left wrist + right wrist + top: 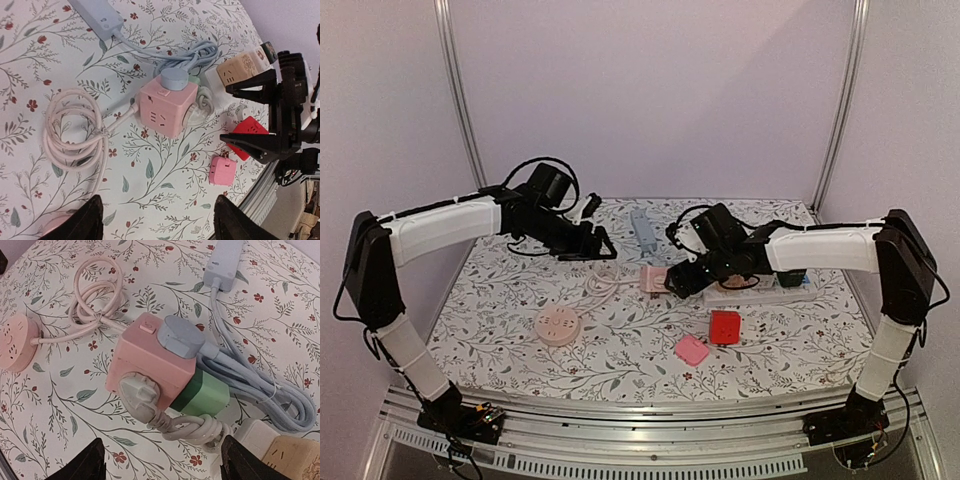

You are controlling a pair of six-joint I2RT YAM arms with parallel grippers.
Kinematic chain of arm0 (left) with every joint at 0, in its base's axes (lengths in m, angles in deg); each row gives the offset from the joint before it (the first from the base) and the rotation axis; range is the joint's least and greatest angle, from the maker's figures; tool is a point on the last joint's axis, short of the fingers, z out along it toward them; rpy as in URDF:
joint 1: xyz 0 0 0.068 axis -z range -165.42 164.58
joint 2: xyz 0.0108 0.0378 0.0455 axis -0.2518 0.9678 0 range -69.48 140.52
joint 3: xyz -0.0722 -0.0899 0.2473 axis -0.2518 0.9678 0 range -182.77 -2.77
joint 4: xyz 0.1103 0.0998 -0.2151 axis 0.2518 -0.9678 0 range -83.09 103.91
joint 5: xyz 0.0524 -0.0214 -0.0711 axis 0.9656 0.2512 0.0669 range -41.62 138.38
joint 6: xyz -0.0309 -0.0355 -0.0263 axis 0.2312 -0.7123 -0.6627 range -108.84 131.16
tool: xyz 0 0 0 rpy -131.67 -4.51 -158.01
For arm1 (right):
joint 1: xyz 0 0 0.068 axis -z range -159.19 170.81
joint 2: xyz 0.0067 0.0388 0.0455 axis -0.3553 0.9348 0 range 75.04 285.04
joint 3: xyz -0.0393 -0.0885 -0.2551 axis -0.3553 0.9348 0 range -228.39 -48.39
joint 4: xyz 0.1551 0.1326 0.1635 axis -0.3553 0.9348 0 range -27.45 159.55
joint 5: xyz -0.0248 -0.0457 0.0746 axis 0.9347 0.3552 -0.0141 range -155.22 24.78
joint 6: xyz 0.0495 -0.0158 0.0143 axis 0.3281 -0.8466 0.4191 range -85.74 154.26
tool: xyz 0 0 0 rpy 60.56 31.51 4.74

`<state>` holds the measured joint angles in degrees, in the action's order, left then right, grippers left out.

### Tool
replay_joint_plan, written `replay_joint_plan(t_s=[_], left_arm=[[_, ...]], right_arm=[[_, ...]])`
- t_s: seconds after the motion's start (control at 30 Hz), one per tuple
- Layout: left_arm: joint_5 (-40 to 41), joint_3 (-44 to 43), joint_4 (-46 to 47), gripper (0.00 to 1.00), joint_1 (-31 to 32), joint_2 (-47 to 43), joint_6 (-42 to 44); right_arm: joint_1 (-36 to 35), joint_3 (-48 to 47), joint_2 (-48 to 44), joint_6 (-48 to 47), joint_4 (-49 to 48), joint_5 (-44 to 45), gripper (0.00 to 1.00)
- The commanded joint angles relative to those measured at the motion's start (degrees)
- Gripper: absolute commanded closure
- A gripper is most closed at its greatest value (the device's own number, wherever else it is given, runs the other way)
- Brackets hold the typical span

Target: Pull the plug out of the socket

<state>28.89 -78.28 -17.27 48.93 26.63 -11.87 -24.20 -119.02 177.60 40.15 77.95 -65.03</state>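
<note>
A pink cube socket (653, 278) (165, 107) (150, 362) sits mid-table. Three plugs sit in it: a round blue-grey plug (180, 336) (173, 78) on top, a white plug (137, 390) with a bundled cord on the side facing the right wrist camera, and a green adapter (202, 395) on its right side. My right gripper (682, 283) (165, 465) hovers open just right of the cube, nothing between its fingers. My left gripper (598, 243) (160, 222) is open above the cloth, back-left of the cube and apart from it.
A coiled white cable (605, 283) runs from the cube. Also on the cloth are a round pink socket (558, 326), a red adapter (725, 326), a small pink adapter (692, 349), a blue-grey power strip (643, 228), a white strip (760, 290) and a beige cube (242, 67).
</note>
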Motion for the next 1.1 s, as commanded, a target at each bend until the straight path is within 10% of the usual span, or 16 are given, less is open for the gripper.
replay_joint_plan(t_s=[0.0, 0.63, 1.07], left_arm=[[-2.92, -4.08, -5.12, 0.26, -3.09, 0.5, 5.28], [-2.87, -4.92, -4.74, 0.26, -4.38, 3.56, 6.47], [-5.18, -4.21, -3.98, 0.27, -4.3, 4.86, 5.77]], right_arm=[[-0.57, -2.66, 4.21, -4.64, 1.56, -4.79, 0.25], [-2.71, -6.54, 10.87, -15.25, 3.03, 5.4, 0.42], [-5.7, -8.76, 14.17, -19.16, 2.66, 13.59, 0.78]])
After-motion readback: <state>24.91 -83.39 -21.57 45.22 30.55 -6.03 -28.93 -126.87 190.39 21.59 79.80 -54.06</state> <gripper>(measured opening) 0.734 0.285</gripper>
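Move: The white plug in the near-right face of the pink socket cube is about 2 cm ahead of the right hand, 4 cm to its left and 6 cm lower. The cube's middle is roughly 4 cm ahead and 7 cm left, the grey plug about 7 cm ahead and 6 cm left, and the green plug 6 cm ahead and 2 cm left. The tan block is some 10 cm right and 5 cm ahead. From the left hand, the white plug lies about 13 cm right, 2 cm ahead and 10 cm below. The right fingers come down about 5 cm onto the white plug's cord end and narrow around it from wide to mostly shut. The drop is quick at first, then slows into a creep left and slightly forward, the hand's left side dipping some 20 degrees with a small counter-clockwise turn. The open left hand eases 2 cm forward, rises, then sinks back. ##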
